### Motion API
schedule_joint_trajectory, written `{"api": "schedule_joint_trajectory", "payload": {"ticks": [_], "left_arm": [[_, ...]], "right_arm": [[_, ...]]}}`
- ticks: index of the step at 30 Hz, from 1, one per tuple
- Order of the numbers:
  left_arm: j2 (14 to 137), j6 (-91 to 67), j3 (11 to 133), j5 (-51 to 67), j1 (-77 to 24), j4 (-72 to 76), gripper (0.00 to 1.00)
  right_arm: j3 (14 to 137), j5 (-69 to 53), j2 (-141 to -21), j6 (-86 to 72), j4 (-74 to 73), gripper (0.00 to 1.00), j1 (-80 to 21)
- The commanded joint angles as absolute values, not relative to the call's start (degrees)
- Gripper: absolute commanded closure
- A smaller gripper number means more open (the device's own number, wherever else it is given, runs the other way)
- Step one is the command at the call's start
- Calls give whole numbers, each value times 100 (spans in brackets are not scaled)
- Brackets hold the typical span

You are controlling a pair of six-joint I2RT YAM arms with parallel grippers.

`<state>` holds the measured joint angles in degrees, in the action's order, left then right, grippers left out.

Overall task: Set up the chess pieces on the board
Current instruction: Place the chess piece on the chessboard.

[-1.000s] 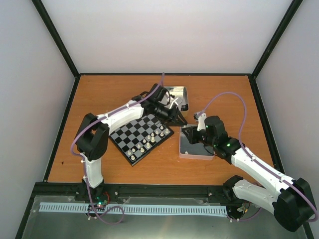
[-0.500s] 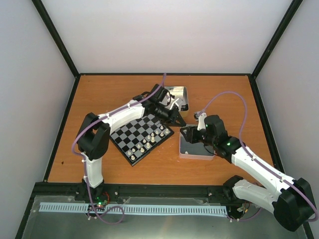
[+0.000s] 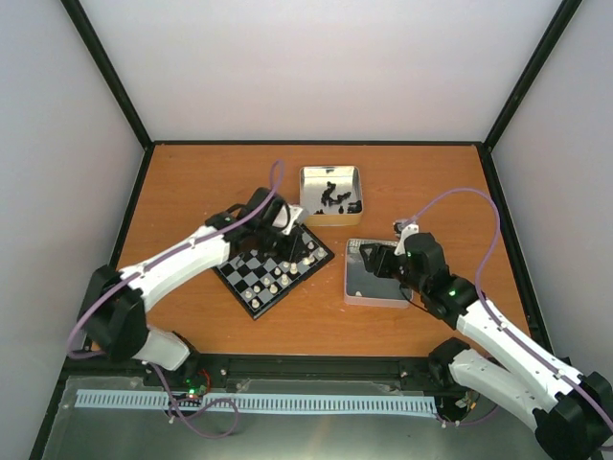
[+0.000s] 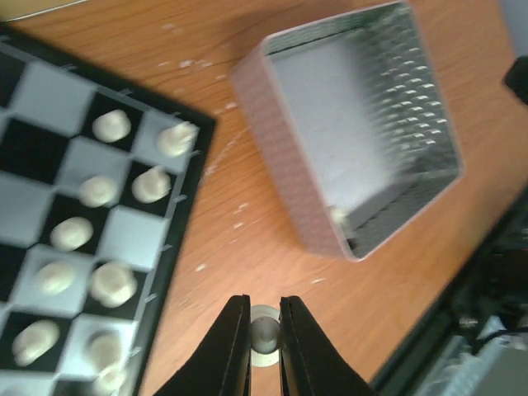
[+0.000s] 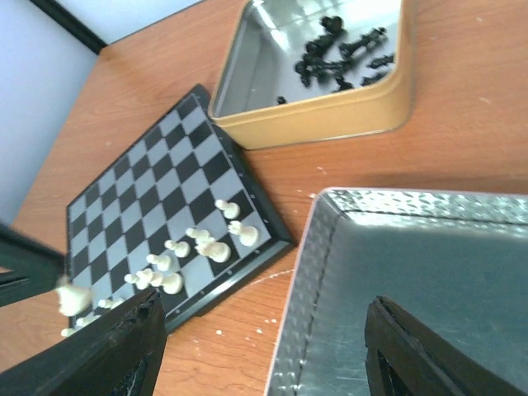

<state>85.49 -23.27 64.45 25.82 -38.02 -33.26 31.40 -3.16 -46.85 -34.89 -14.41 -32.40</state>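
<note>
The board [image 3: 251, 271] lies tilted at mid-table, with several cream-white chess pieces [image 3: 279, 272] standing along its near right side. My left gripper [image 3: 293, 251] hangs over the board's right corner, shut on one white piece [image 4: 265, 334] gripped between its fingertips. In the left wrist view that piece shows above bare wood, between the board [image 4: 49, 148] and a silver tin [image 4: 280, 157]. My right gripper [image 3: 365, 255] is open and empty over the left edge of the silver tin [image 3: 375, 299]; its fingers [image 5: 124, 346] stand wide apart.
A gold-sided tin [image 3: 330, 217] holding black chessmen [image 3: 335, 197] stands behind the board's right corner. The silver tin [image 5: 346, 272] sits just right of the board [image 5: 140, 190]. A small pale thing lies in that tin's corner [image 4: 338, 216]. Black frame rails edge the table.
The two grippers were nose to nose by the silver tin. The left one closed on a white piece and swung left over the board; the right one opened and drew back slightly.
</note>
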Motion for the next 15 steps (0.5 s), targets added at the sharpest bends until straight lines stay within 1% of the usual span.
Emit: {"api": "schedule_joint_trajectory", "payload": {"ticks": [1, 6, 10, 15], "left_arm": [[7723, -2014, 5834, 846, -3946, -3440, 94], [6929, -2276, 5158, 1, -4156, -3386, 94], [6779, -2118, 4933, 96, -4214, -2994, 94], [7184, -1628, 5048, 355, -4365, -2307, 94]], "right_arm": [[2895, 220, -4667, -3858, -1477, 34, -3252], [2905, 388, -4900, -3934, -1402, 34, -3243], [2955, 436, -5140, -3971, -1278, 34, -3235], [3008, 550, -5392, -4077, -1250, 34, -3233]]}}
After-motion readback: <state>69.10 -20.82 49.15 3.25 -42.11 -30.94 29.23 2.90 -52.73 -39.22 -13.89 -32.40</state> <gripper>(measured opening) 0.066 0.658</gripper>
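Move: The left hand holds a white chess piece off the chessboard's near-right edge; the middle of the two white rows lies about 5 cm to its left, 2 cm farther out and 15 cm below. The corner rook stands some 6 cm ahead and 5 cm right; the metal tray's middle is roughly 18 cm right and 1 cm ahead. For the empty right hand, the tray's middle is about 3 cm right, 2 cm ahead and 15 cm below, the white rows 21 cm left and 3 cm ahead. Leftward in a quick sweep, slowing, then easing back about 1 cm, the left hand carries the pinched white chess piece some 6 cm to the white rows, drifting back and sinking about 2 cm. Its wrist turns roughly 20 degrees so the fingers point more steeply down. The right hand, open, sinks about 4.5 cm towards the tray, shifting slightly right. ##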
